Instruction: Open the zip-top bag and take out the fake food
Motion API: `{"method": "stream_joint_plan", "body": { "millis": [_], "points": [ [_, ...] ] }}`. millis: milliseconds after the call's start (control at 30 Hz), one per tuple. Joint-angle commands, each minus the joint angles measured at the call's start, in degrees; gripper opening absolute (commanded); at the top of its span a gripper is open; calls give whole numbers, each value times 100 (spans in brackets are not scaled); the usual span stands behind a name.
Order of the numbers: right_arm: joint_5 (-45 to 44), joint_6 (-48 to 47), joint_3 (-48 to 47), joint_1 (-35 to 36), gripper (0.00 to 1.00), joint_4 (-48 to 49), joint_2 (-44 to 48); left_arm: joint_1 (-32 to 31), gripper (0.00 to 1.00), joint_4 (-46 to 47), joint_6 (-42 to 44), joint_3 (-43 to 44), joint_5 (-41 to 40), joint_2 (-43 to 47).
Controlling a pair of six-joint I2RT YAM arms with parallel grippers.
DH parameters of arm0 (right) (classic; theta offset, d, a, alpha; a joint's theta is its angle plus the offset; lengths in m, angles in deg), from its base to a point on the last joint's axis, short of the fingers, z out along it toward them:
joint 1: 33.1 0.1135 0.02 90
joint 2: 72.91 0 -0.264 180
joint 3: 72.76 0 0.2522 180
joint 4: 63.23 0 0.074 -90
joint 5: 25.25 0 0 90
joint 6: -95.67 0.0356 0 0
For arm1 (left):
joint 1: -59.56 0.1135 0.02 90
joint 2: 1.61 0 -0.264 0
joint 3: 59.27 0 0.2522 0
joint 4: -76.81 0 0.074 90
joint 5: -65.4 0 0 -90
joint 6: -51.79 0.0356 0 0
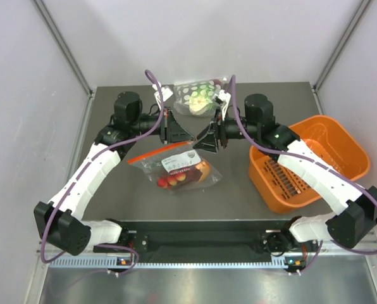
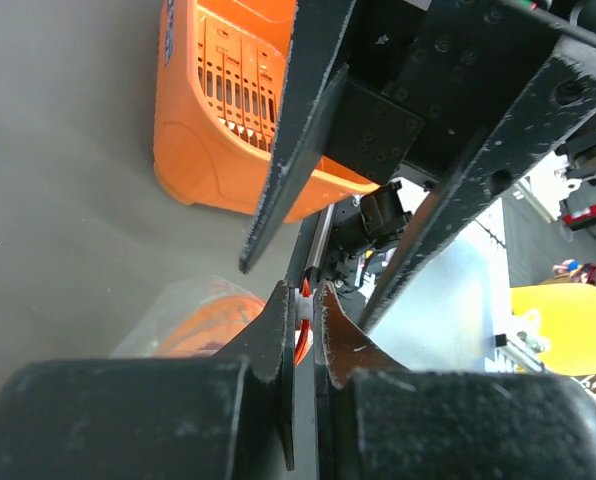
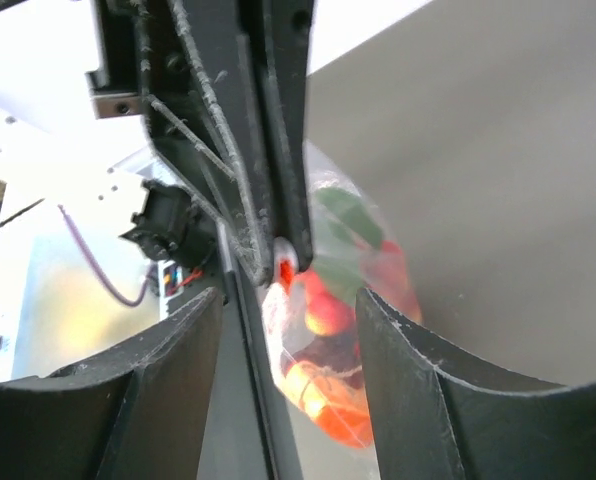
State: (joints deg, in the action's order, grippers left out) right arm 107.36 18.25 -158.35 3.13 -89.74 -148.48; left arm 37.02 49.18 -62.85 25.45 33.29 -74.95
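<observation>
The zip-top bag (image 1: 176,166) hangs above the grey table, its red zip strip running up to the right. Fake food (image 1: 176,179), red and yellow pieces, shows through the plastic. My left gripper (image 1: 183,135) is shut on the strip's end. In the left wrist view its jaws (image 2: 303,292) pinch a small white slider and the red strip, with the bag (image 2: 193,315) hanging below left. My right gripper (image 1: 201,140) faces it, open. In the right wrist view those fingers (image 3: 288,295) stand apart on either side of the bag (image 3: 368,250) and its fake food (image 3: 323,310) without touching.
A second bag with green-and-white spotted contents (image 1: 197,94) lies at the back of the table behind both grippers. An orange basket (image 1: 283,201) stands at the right under the right arm and shows in the left wrist view (image 2: 208,150).
</observation>
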Motion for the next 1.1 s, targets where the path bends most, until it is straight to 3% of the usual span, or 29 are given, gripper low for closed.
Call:
{"method": "stream_joint_plan", "body": {
  "millis": [0,400,433,567,667,900,1067],
  "points": [
    [449,-124,-331,-46,56,89,-54,-4,0,-107,355,313,170,92],
    [494,280,-182,226,53,774,-423,-4,0,-46,311,313,117,153],
    [494,332,-165,253,50,870,-476,-4,0,15,276,287,135,153],
    [406,439,-164,323,18,1056,-608,-4,0,25,258,261,74,180],
    [327,360,-164,332,5,916,-626,22,0,-28,258,243,3,206],
    [-16,359,239,332,0,880,-292,224,0,-221,390,225,73,303],
    [-235,710,591,341,0,1494,-98,286,0,-274,382,155,223,347]
  ]
}}
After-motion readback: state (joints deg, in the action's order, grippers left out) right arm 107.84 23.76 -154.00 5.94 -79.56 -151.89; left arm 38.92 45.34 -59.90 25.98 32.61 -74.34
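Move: The corner of the bag with the orange zip's white slider is already pinched at the tips of the left fingers, about 1 cm right of the left hand's point. It lies about 3 cm to the left of the open right hand, level front to back and roughly 1 cm lower. From the right hand, the zip strip's middle is some 15 cm left, 2 cm back and 5 cm down, and the food hangs about 7 cm left, 6 cm back and 12 cm below. The bag's slider corner stays clamped in the left fingers while the right hand eases about 3 cm left to it, sinking some 2 cm overall. The right fingers close partway, then fully shut on the bit of orange zip beside the left fingertips. Late on, the left hand draws about 1 cm left, keeping its pinch. ##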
